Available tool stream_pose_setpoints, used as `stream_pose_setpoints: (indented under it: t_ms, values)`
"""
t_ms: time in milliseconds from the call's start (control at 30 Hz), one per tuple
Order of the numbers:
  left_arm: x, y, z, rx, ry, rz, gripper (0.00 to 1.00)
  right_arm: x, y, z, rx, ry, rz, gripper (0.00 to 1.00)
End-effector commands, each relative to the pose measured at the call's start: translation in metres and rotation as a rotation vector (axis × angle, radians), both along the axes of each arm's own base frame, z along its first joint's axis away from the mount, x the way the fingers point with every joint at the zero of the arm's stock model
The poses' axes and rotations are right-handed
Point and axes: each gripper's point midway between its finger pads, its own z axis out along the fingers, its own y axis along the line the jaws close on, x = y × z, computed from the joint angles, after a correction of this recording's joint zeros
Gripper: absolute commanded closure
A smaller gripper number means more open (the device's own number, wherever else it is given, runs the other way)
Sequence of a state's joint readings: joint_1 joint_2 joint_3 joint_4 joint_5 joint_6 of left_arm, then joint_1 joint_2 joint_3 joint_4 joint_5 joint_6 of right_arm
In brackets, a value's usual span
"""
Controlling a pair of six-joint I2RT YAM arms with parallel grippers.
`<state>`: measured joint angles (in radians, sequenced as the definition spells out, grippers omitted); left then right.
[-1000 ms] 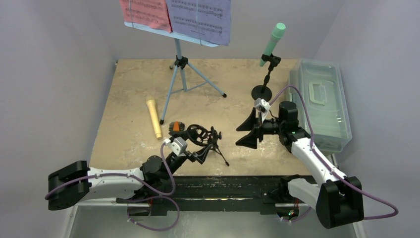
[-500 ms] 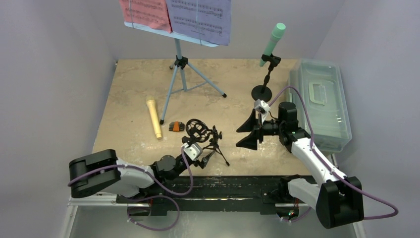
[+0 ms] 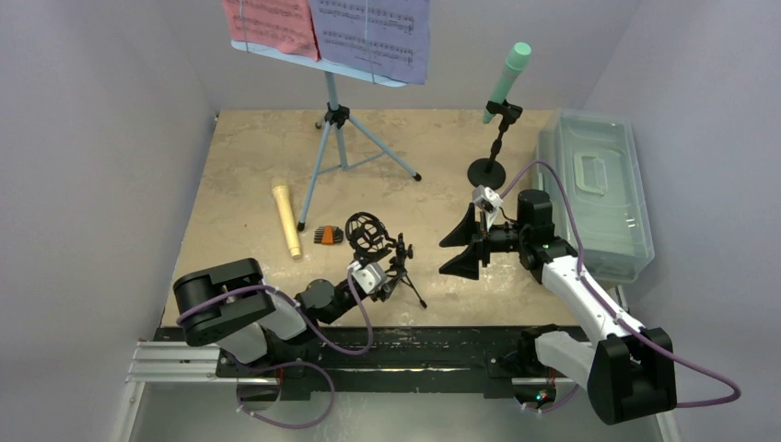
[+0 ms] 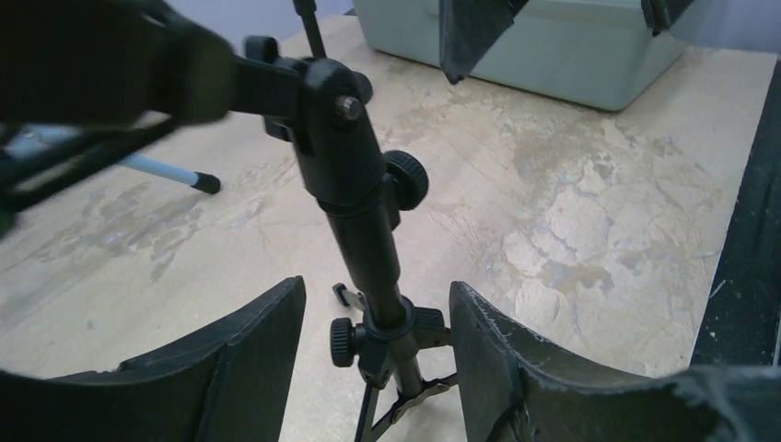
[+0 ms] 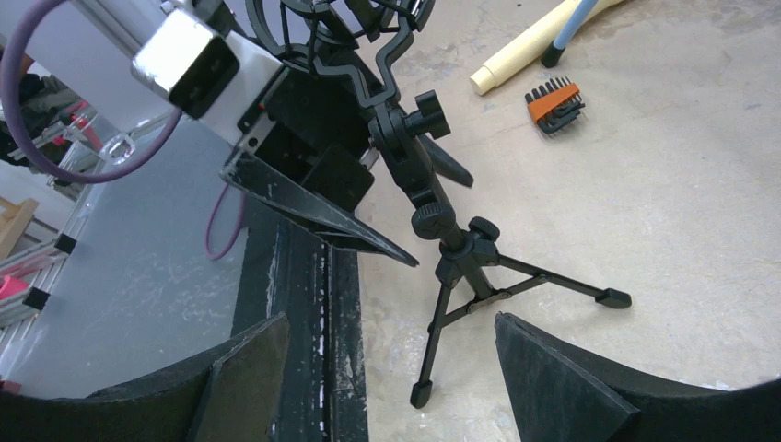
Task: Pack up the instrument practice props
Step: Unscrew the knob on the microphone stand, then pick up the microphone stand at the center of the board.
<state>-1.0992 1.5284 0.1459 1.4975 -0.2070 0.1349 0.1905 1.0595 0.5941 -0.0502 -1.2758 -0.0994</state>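
A small black microphone tripod [image 3: 398, 262] with a round shock mount stands near the front edge. Its stem [image 4: 364, 212] rises between the fingers of my left gripper [image 4: 376, 290], which is open with a gap on each side. My right gripper [image 3: 442, 255] hangs open and empty just right of that tripod [image 5: 460, 253]. A yellow microphone [image 3: 287, 221] lies on the table. The mint-green microphone [image 3: 507, 81] sits on a black round-base stand [image 3: 486, 170]. The light-blue tripod [image 3: 336, 138] carries a red page [image 3: 272, 23] and a purple page [image 3: 373, 32].
A translucent grey tub [image 3: 599, 193] with its lid on stands along the right wall. A small orange and black bit holder [image 3: 328, 235] lies between the yellow microphone and the black tripod. The black base rail [image 3: 414, 345] runs along the front edge.
My left arm has folded in and its gripper has moved right, low around the black tripod's stem, with the jaws narrowing. The right arm has hardly moved.
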Motion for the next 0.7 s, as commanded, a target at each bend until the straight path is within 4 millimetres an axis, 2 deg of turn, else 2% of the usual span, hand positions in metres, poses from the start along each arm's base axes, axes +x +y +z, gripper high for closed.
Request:
stream_pose_setpoints:
  t_ms: [0, 167, 667]
  values:
    - [-0.005, -0.013, 0.058, -0.215, -0.119, -0.071, 0.47, 0.001, 0.002, 0.013, 0.018, -0.05, 0.03, 0.14]
    - [-0.004, -0.016, 0.055, -0.215, -0.11, -0.079, 0.56, 0.001, 0.003, 0.013, 0.018, -0.048, 0.034, 0.14]
    - [-0.001, -0.019, 0.072, -0.255, -0.13, -0.097, 0.66, 0.001, 0.003, 0.012, 0.015, -0.045, 0.035, 0.14]
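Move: The microphone stand's post, just above the leg hub, stands about 2 cm ahead of the left hand, 3 cm to its right and 1 cm lower, lined up with the open fingers. The upper post knob is roughly 2 cm ahead, 4 cm right and 3 cm above that hand; the round shock mount hangs some 5 cm ahead, 5 cm left and 10 cm above it. From the idle right hand the post is about 11 cm left, 3 cm ahead and 7 cm lower. The left hand eases to its right towards the microphone stand, about 2 cm in all, dipping some 2 cm early on and then coming back up roughly 1 cm, with its wrist nearly still. Meanwhile the fingers narrow steadily from well open to about a third open, one on each side of the post just above the leg hub; whether the pads already touch the post or hub can't be seen. ##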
